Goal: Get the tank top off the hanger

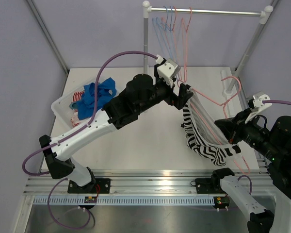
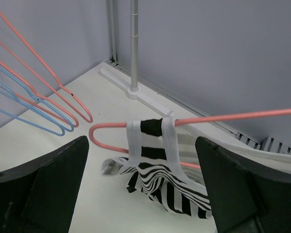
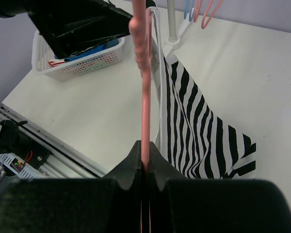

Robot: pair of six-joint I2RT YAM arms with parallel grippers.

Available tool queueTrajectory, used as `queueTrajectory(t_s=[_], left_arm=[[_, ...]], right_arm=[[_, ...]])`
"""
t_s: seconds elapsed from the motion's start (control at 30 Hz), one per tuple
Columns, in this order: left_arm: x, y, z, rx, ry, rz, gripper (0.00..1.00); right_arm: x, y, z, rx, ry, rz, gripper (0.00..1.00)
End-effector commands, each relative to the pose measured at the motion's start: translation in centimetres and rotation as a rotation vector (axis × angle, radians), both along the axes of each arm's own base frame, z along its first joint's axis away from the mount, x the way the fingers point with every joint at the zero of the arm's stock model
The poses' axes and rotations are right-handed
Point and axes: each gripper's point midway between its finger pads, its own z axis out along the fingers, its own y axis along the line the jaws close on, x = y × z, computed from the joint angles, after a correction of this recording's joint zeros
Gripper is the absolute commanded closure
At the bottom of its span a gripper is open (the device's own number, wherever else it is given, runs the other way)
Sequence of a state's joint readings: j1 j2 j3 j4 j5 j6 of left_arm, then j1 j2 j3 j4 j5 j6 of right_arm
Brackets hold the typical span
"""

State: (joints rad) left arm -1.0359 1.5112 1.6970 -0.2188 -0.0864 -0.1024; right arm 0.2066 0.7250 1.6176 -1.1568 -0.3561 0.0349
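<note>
A black-and-white zebra-striped tank top [image 1: 203, 138] hangs by its white straps on a pink wire hanger [image 1: 211, 99], its lower part hanging above the table. My right gripper [image 1: 229, 130] is shut on the hanger; in the right wrist view the pink wire [image 3: 146, 97] runs up from the closed gripper [image 3: 146, 154], with the top [image 3: 194, 126] to its right. My left gripper [image 1: 184, 94] is open at the hanger's far end. In the left wrist view the gripper [image 2: 141, 145] frames the straps [image 2: 150, 133] looped over the hanger [image 2: 233, 116], touching neither.
A white basket [image 1: 63, 104] with blue and red-striped clothes stands at the left; it also shows in the right wrist view [image 3: 72, 63]. A clothes rack [image 1: 203, 10] with several blue and pink hangers [image 1: 172, 22] stands at the back; its pole [image 2: 134, 43] is near the left gripper.
</note>
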Motion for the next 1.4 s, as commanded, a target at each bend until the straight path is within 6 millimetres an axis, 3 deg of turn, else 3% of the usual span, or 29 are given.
queueTrajectory(t_s=[0.0,0.17,0.2,0.27,0.3,0.4,0.5,0.53,0.6,0.7,0.77,0.8,0.83,0.9,1.03,1.1,1.17,1.23,1.27,1.3,1.33,1.37], left_arm=[[0.8,-0.7,1.5,-0.055,-0.050,0.023,0.07],[1.3,-1.3,-0.1,-0.022,-0.031,0.030,0.30],[1.5,-1.4,-0.8,-0.006,-0.022,0.038,0.42],[2.0,-1.3,-1.4,0.009,-0.016,0.064,0.53],[2.2,-1.3,-1.9,0.021,-0.012,0.073,0.67],[2.8,-0.4,-2.4,0.047,-0.013,0.126,0.80],[3.6,1.8,-3.0,0.069,-0.008,0.228,0.99],[3.6,3.2,-2.5,0.056,-0.006,0.270,1.00],[4.7,6.4,-4.3,0.095,0.015,0.424,1.00],[5.4,12.2,-4.1,0.039,0.076,0.600,1.00],[6.4,15.6,-6.1,0.026,0.137,0.696,1.00],[5.9,17.7,-5.2,-0.018,0.139,0.723,1.00],[6.4,19.5,-6.6,-0.014,0.162,0.771,1.00],[6.2,22.6,-6.2,-0.051,0.168,0.815,1.00],[5.4,24.5,-6.9,-0.052,0.178,0.819,1.00],[4.8,24.2,-7.6,-0.043,0.191,0.784,1.00],[3.9,23.8,-7.5,-0.073,0.202,0.731,1.00],[3.0,24.0,-8.0,-0.089,0.215,0.706,1.00],[2.6,23.6,-8.1,-0.094,0.220,0.672,1.00],[2.2,23.3,-9.1,-0.083,0.237,0.644,1.00],[1.7,22.8,-9.3,-0.086,0.235,0.603,1.00],[0.4,21.1,-8.4,-0.127,0.220,0.472,1.00]], right_arm=[[0.1,0.2,1.6,0.011,-0.059,0.016,1.00],[0.3,0.4,1.7,0.005,-0.056,0.024,1.00],[0.2,0.3,1.8,0.004,-0.063,0.020,1.00],[0.2,0.2,2.0,0.002,-0.069,0.019,1.00],[0.2,0.1,2.0,0.001,-0.071,0.012,1.00],[0.5,0.1,1.5,-0.013,-0.060,0.014,1.00],[1.3,0.7,0.5,-0.068,-0.059,0.059,1.00],[1.5,1.0,0.2,-0.082,-0.063,0.081,1.00],[2.1,2.0,-0.5,-0.123,-0.050,0.139,1.00],[1.8,4.0,-1.3,-0.168,-0.008,0.256,1.00],[0.4,5.8,-2.0,-0.207,-0.009,0.399,1.00],[-0.3,6.5,-2.6,-0.235,-0.017,0.473,1.00],[-1.3,7.0,-3.1,-0.252,-0.021,0.541,1.00],[-2.2,7.1,-3.8,-0.265,-0.042,0.590,1.00],[-1.2,7.6,-2.5,-0.228,-0.114,0.558,1.00],[0.0,8.0,-2.4,-0.215,-0.123,0.513,1.00],[1.1,8.8,-0.8,-0.163,-0.195,0.483,1.00],[2.1,9.4,-0.9,-0.124,-0.226,0.460,1.00],[2.5,9.6,1.7,-0.053,-0.339,0.433,1.00],[3.2,10.2,0.8,-0.024,-0.336,0.418,1.00],[3.4,10.5,1.5,0.021,-0.375,0.407,1.00],[3.4,10.7,5.1,0.129,-0.511,0.387,1.00]])
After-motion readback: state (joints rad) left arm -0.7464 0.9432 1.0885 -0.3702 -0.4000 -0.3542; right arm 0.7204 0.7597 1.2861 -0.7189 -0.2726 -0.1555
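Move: Just right of the open left fingers, some 2 cm right, 2 cm ahead and 3 cm lower, the tank top's near shoulder strap loops over the pink hanger's end. From the left hand, the hanger's neck is about 15 cm right and 2 cm back, the empty hangers 15 cm ahead and slightly right, the laundry basket some 45 cm left, 15 cm ahead and far below. From the right hand, already pinching the hanger, the strap lies about 15 cm ahead and 15 cm left. Easing a few centimetres down and slightly forward, the left hand closes on the shoulder strap, then pulls it some 24 cm to the left while sinking further, its wrist turning nearly 40 degrees counter-clockwise. The right hand first holds still, then goes about 10 cm left with the hanger still pinched, dipping slightly and turning some 30 degrees counter-clockwise. ##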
